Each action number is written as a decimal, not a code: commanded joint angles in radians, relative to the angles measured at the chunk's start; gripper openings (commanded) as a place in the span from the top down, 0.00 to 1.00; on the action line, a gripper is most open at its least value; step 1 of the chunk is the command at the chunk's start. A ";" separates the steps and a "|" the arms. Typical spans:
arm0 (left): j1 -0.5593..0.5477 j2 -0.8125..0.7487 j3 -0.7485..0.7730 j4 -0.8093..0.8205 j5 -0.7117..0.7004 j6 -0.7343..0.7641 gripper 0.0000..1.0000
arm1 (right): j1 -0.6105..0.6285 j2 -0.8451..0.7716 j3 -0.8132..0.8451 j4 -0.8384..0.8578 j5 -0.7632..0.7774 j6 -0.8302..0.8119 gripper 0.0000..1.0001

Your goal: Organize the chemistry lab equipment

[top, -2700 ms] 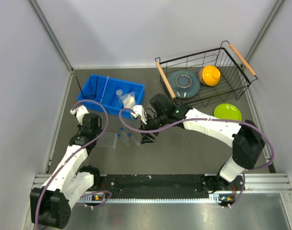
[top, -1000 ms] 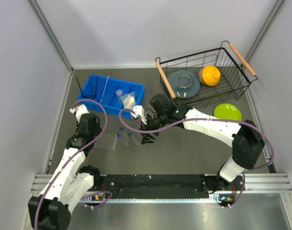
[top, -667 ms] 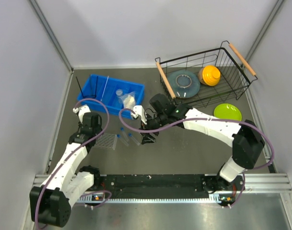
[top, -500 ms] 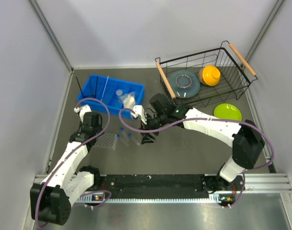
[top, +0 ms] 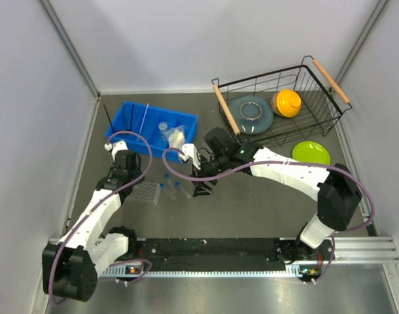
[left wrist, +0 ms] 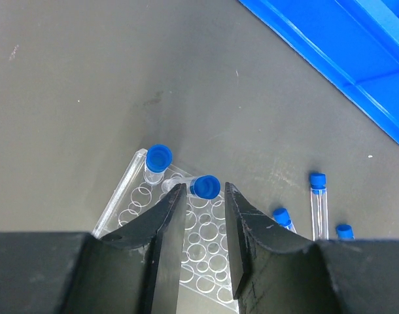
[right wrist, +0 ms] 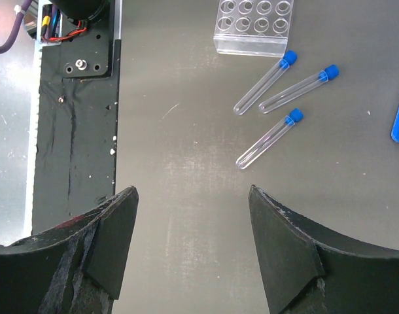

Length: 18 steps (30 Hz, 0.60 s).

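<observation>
My left gripper (left wrist: 203, 191) hangs over the clear plastic tube rack (left wrist: 201, 252), its jaws narrowly open. The blue cap of a tilted test tube (left wrist: 205, 187) sits between the tips, with a gap on the right side. A second tube (left wrist: 157, 159) stands in the rack's corner. Three loose tubes (right wrist: 265, 82) (right wrist: 297, 89) (right wrist: 268, 139) lie on the table beside the rack (right wrist: 252, 23). My right gripper (right wrist: 191, 196) hovers open and empty near them. In the top view the left gripper (top: 134, 183) is above the rack (top: 147, 193) and the right gripper (top: 201, 188) is beside the tubes (top: 176, 190).
A blue bin (top: 127, 112) at the back left holds the black ring stand (top: 110, 121), glass rod (top: 144, 118), clear cup (top: 163, 126) and white packet (top: 176, 137). The wire basket (top: 330, 108) holds a grey dish (top: 250, 111) and an orange dish (top: 288, 103). A green dish (top: 311, 152) lies beside it.
My left wrist has shifted a little toward the back over the rack and its jaws have widened. The right arm has not moved.
</observation>
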 commanded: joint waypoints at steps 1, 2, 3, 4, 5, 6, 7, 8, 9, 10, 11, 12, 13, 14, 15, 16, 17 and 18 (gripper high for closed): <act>0.000 -0.021 0.057 0.023 -0.012 0.016 0.64 | 0.005 0.009 0.043 0.010 -0.013 -0.017 0.31; 0.000 -0.032 0.060 0.013 -0.020 0.017 0.63 | 0.004 0.011 0.043 0.010 -0.013 -0.015 0.31; 0.000 -0.055 0.063 0.004 -0.025 0.020 0.63 | 0.005 0.015 0.045 0.011 -0.015 -0.011 0.31; 0.000 -0.069 0.070 -0.002 -0.038 0.022 0.61 | 0.005 0.018 0.046 0.011 -0.013 -0.009 0.31; 0.000 -0.083 0.073 -0.007 -0.042 0.023 0.60 | 0.007 0.023 0.048 0.011 -0.012 -0.006 0.31; 0.000 -0.112 0.076 -0.016 -0.048 0.023 0.59 | 0.007 0.031 0.051 0.011 -0.013 0.002 0.31; 0.000 -0.129 0.077 -0.019 -0.054 0.022 0.57 | 0.007 0.037 0.054 0.011 -0.013 0.005 0.31; 0.000 -0.144 0.079 -0.022 -0.055 0.022 0.55 | 0.010 0.041 0.057 0.011 -0.012 0.009 0.31; 0.000 -0.173 0.079 -0.034 -0.055 0.022 0.54 | 0.011 0.046 0.057 0.013 -0.009 0.016 0.31; 0.000 -0.189 0.079 -0.039 -0.054 0.019 0.52 | 0.016 0.057 0.060 0.011 -0.002 0.019 0.31; 0.000 -0.218 0.080 -0.048 -0.052 0.017 0.50 | 0.017 0.063 0.060 0.011 0.002 0.025 0.31; 0.000 -0.232 0.082 -0.062 -0.048 0.016 0.48 | 0.031 0.070 0.062 0.011 0.010 0.028 0.31; 0.000 -0.247 0.082 -0.072 -0.028 0.014 0.46 | 0.034 0.084 0.063 0.013 0.025 0.032 0.31; 0.000 -0.274 0.080 -0.077 -0.016 0.014 0.42 | 0.040 0.093 0.065 0.014 0.034 0.043 0.31; 0.002 -0.290 0.079 -0.083 -0.002 0.014 0.39 | 0.056 0.103 0.068 0.016 0.048 0.052 0.31; 0.002 -0.305 0.079 -0.091 0.018 0.019 0.37 | 0.062 0.122 0.072 0.020 0.086 0.065 0.31; 0.002 -0.336 0.077 -0.096 0.052 0.019 0.34 | 0.068 0.132 0.077 0.032 0.108 0.094 0.32; 0.002 -0.351 0.077 -0.103 0.070 0.019 0.29 | 0.080 0.144 0.085 0.040 0.131 0.111 0.33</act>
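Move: At the rack's far-left corner, the leaning test tube's cap is right at the left fingertips, its middle about 3 cm below and 1 cm left; the upright tube stands some 3 cm farther left. The rack's middle lies 4 cm back, 5 cm right. For the right hand, the nearest loose tube lies some 10 cm left, 4 cm ahead and 15 cm below; 5 or 6 cm farther left lie the second loose tube, level with it, and the third, 3 cm farther out. Lifting clear of the leaning tube's cap, the left hand rises about 7.5 cm above the rack while its fingers spread from roughly a third to two thirds open and tilt up some 15 degrees. The right hand, fingers staying wide open and empty, starts sinking towards the nearest loose tube, about 3.5 cm down with a little drift to the left. ##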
